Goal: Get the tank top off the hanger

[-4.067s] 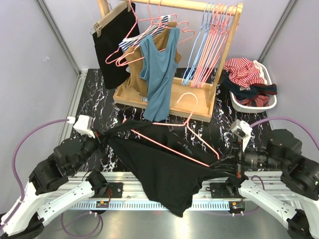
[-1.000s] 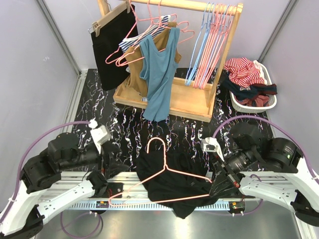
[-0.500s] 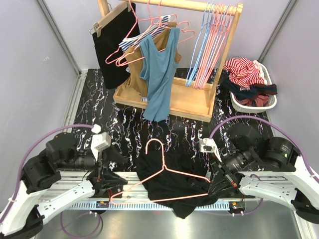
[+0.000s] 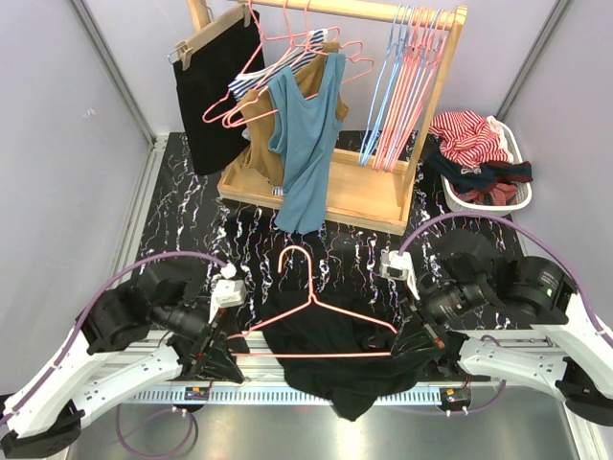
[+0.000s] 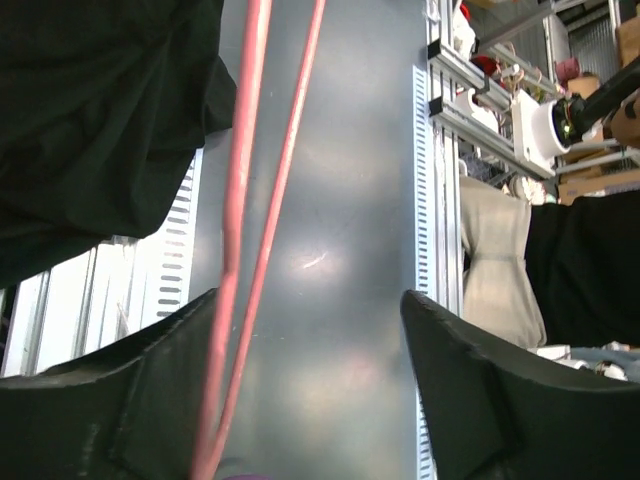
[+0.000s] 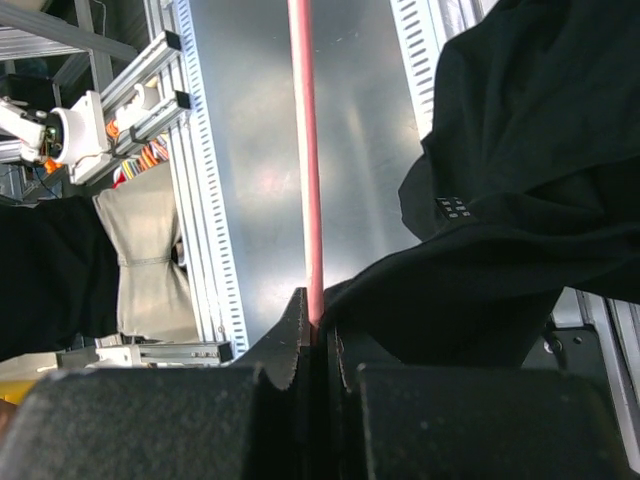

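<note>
The pink wire hanger [image 4: 311,299] is held up over the crumpled black tank top [image 4: 330,369] near the table's front edge, with its hook pointing away from me. My right gripper [image 4: 414,337] is shut on the hanger's right end. In the right wrist view the pink hanger wire [image 6: 305,150] runs straight into the shut jaws [image 6: 318,335], with black tank top cloth [image 6: 530,180] bunched against them. My left gripper [image 4: 216,351] is at the hanger's left corner. It stands open [image 5: 310,400], with both hanger wires [image 5: 245,200] between its fingers, close to the left finger [image 5: 130,400]. Black tank top cloth [image 5: 100,120] shows beyond that finger.
A wooden rack [image 4: 330,192] at the back carries a blue tank top [image 4: 306,144], a black garment [image 4: 215,86], a brown top and several spare hangers [image 4: 402,86]. A white basket [image 4: 458,199] of clothes stands at the back right. An aluminium rail [image 4: 259,395] lines the near edge.
My left gripper has swung in to the hanger's left corner and its open jaws are starting to close around the wires. That corner has shifted away from the near edge. The right gripper stays shut on the hanger.
</note>
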Controlling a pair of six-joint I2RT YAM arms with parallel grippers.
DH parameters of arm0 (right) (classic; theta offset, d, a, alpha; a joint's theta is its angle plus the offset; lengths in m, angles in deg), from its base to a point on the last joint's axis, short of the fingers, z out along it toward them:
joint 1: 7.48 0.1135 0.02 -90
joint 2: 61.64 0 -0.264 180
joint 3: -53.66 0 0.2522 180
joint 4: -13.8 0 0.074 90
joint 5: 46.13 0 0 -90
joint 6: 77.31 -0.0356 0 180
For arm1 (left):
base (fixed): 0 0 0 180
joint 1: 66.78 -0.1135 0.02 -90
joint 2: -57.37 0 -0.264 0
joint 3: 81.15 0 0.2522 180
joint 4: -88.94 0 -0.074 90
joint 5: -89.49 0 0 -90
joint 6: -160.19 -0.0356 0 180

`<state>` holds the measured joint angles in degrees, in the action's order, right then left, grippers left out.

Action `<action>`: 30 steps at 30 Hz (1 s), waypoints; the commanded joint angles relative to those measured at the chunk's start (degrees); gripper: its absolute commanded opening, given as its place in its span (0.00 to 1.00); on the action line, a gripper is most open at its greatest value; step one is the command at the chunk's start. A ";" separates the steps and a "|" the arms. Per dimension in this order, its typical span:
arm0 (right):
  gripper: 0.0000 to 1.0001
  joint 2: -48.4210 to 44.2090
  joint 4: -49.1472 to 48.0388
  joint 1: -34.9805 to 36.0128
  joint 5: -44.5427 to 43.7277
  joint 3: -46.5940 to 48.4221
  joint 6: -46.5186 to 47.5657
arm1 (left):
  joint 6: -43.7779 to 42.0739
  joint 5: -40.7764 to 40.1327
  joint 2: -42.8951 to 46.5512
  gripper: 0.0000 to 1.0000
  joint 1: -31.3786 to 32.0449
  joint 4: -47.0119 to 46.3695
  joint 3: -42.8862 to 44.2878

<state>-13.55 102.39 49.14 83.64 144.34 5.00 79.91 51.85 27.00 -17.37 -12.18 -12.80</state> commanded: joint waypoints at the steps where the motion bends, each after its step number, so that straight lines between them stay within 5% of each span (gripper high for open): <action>1: 0.00 1.03 -1.79 0.51 -2.15 1.91 0.56 | -1.01 2.84 0.22 0.67 0.51 -0.17 0.78; 8: 0.00 1.83 -1.61 0.42 -4.69 2.61 0.04 | -1.01 4.86 0.31 0.27 0.95 -0.44 -0.44; 11: 0.00 1.83 -1.35 0.42 -8.29 3.58 -0.05 | -1.36 3.55 0.40 0.00 1.39 0.53 -0.36; 16: 0.00 1.82 -1.79 0.42 -13.73 4.55 -1.19 | -1.80 0.21 0.75 0.00 1.57 2.20 -0.10; 19: 0.34 2.09 -1.79 0.51 -21.97 5.07 -3.30 | -1.37 -8.47 0.23 0.00 1.57 3.95 0.95; 23: 0.99 1.56 -2.49 0.42 -35.69 4.81 -7.94 | 0.56 -20.33 -1.27 0.00 1.57 4.75 2.01; 30: 1.00 2.44 3.39 0.42 -72.17 4.46 -21.65 | 4.78 -33.89 -4.96 0.00 1.57 6.94 5.79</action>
<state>-11.41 103.44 49.56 32.28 147.14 -7.91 82.03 27.09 23.41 -15.88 -4.66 -10.98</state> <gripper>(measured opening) 0.993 0.024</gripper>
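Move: The open left fingers straddle the pink hanger's left corner, whose bar runs about 2 cm ahead of the hand point, against the forward finger. The hook is roughly 17 cm ahead and 12 cm to the right of the left hand; the black tank top lies about 5 cm ahead, 23 cm right and 20 cm below. From the right hand, already shut on the hanger's right end, the tank top's middle is about 4 cm ahead, 10 cm left and 23 cm lower. The left hand stays almost in place while its fingers close and pinch the hanger's left corner, then it carries that end about 5 cm forward and nearly as far down, rolling left side up and turning counter-clockwise. Once the left has its grip, the right fingers open wide and let go of the hanger's right end, and the right hand swings some 13 cm forward and a little to the right, its wrist turning about 45 degrees clockwise so that the fingers come round from pointing left towards pointing forward. ##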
